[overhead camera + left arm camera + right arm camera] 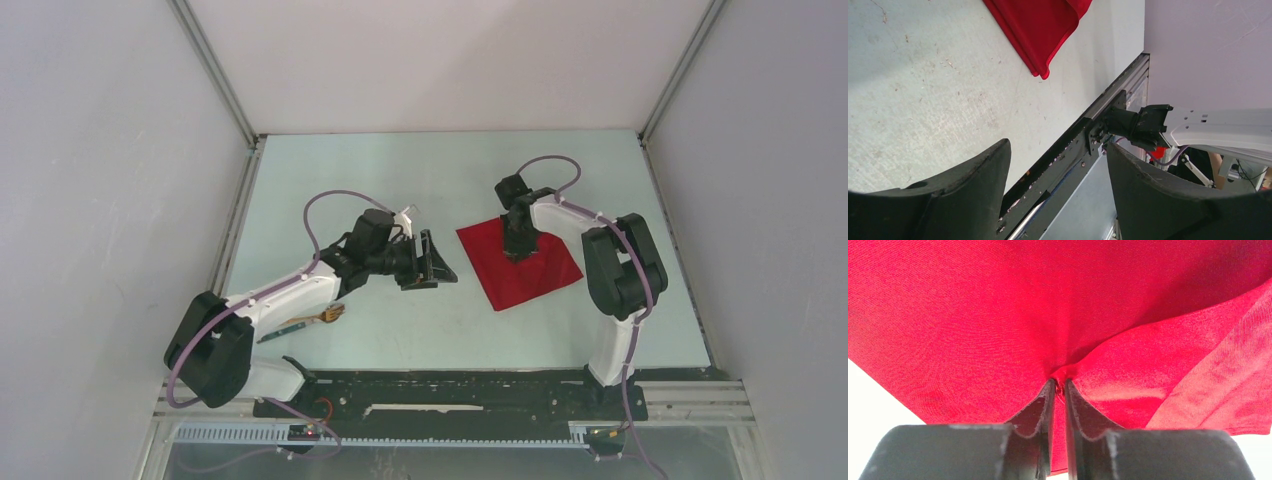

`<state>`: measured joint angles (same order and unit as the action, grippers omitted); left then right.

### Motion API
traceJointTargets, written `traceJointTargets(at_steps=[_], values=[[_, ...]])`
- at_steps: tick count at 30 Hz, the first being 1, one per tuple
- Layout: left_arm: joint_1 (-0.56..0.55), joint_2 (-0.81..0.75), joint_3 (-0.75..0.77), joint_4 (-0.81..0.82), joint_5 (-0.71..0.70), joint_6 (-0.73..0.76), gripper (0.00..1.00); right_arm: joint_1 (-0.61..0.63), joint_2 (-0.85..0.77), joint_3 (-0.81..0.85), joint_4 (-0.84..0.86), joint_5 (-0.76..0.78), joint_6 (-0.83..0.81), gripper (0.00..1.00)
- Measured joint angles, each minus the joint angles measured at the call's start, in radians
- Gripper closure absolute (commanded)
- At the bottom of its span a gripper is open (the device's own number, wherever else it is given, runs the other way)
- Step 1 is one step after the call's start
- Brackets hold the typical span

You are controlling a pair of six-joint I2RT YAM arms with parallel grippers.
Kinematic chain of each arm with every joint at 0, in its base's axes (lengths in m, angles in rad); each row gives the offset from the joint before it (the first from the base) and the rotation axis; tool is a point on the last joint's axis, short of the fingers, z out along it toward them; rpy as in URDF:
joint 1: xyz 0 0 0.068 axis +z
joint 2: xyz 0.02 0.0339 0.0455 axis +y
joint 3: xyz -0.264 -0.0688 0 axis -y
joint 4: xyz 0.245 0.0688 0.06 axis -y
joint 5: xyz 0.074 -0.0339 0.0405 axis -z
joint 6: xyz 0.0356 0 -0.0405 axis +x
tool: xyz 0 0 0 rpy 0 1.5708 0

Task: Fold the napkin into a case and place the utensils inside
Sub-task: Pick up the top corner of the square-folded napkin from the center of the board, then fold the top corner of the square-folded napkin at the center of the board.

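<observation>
The red napkin (520, 262) lies on the table right of centre, partly folded. My right gripper (517, 250) points down onto its middle and is shut on a pinch of the cloth; in the right wrist view the napkin (998, 315) fills the frame and bunches at the fingertips of the right gripper (1059, 382). My left gripper (437, 262) is open and empty, just left of the napkin's left corner; its wrist view shows the left gripper (1058, 155) wide apart and a folded napkin corner (1040, 30). The wooden fork (326, 315) and the teal utensil (282, 331) lie by the left arm.
A black rail (450, 390) runs along the table's near edge. Grey walls with metal frame posts (245, 180) enclose the table on the left, back and right. The left wrist view shows the rail (1088, 135) and the right arm's base (1143, 125).
</observation>
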<state>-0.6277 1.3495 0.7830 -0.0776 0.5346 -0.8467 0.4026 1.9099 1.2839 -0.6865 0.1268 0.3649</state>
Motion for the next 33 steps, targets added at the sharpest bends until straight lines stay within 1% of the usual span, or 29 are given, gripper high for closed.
traceJointTargets(at_steps=[4, 8, 11, 17, 20, 22, 28, 33], values=[[0.000, 0.000, 0.000, 0.000, 0.000, -0.001, 0.25, 0.000, 0.000, 0.000, 0.003, 0.000, 0.000, 0.94], [0.000, 0.000, 0.000, 0.000, 0.001, -0.002, 0.25, 0.000, -0.004, 0.000, 0.004, 0.003, -0.001, 0.98], [0.000, 0.000, 0.000, 0.000, 0.001, -0.002, 0.25, -0.001, -0.014, 0.000, 0.003, 0.005, -0.001, 0.98], [0.000, 0.000, 0.000, 0.001, 0.003, -0.006, 0.25, -0.007, -0.061, 0.000, 0.003, 0.010, -0.002, 0.94], [0.000, 0.000, 0.000, 0.002, 0.004, -0.010, 0.25, -0.016, -0.080, 0.000, 0.005, -0.005, -0.004, 0.97], [0.000, 0.001, 0.000, 0.005, 0.004, -0.010, 0.25, -0.026, -0.085, 0.000, 0.013, -0.033, -0.004, 1.00], [0.000, 0.001, 0.000, 0.010, 0.004, -0.017, 0.25, -0.055, -0.079, 0.000, 0.092, -0.198, 0.000, 1.00], [0.000, 0.001, -0.008, 0.016, 0.003, -0.019, 0.25, -0.068, 0.003, 0.034, 0.174, -0.349, 0.014, 1.00]])
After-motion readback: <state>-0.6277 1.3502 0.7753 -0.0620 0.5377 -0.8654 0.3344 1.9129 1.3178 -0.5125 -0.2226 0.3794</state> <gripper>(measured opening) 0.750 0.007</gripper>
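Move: The loose top-layer corner of the square-folded napkin lies right between the right hand's fingertips, near the middle of the square. From this hand the square's far-left corner is some 12 cm left and 6 cm ahead, its near corner about 12 cm back and 4 cm left, its right corner roughly 12 cm right and 4 cm back, all about 1 cm lower. For the left hand, the pinched corner lies around 16 cm right, 11 cm ahead and 13 cm below. The right fingers shut the rest of the way on the napkin's top-layer corner and keep it pinched as the hand lifts about 3 cm almost straight up. The hand then sweeps 5 cm left and some 3 cm forward towards the square's far-left corner, sinking slightly at the end while rolling about 20 degrees so the fingertips swing out to the left. ##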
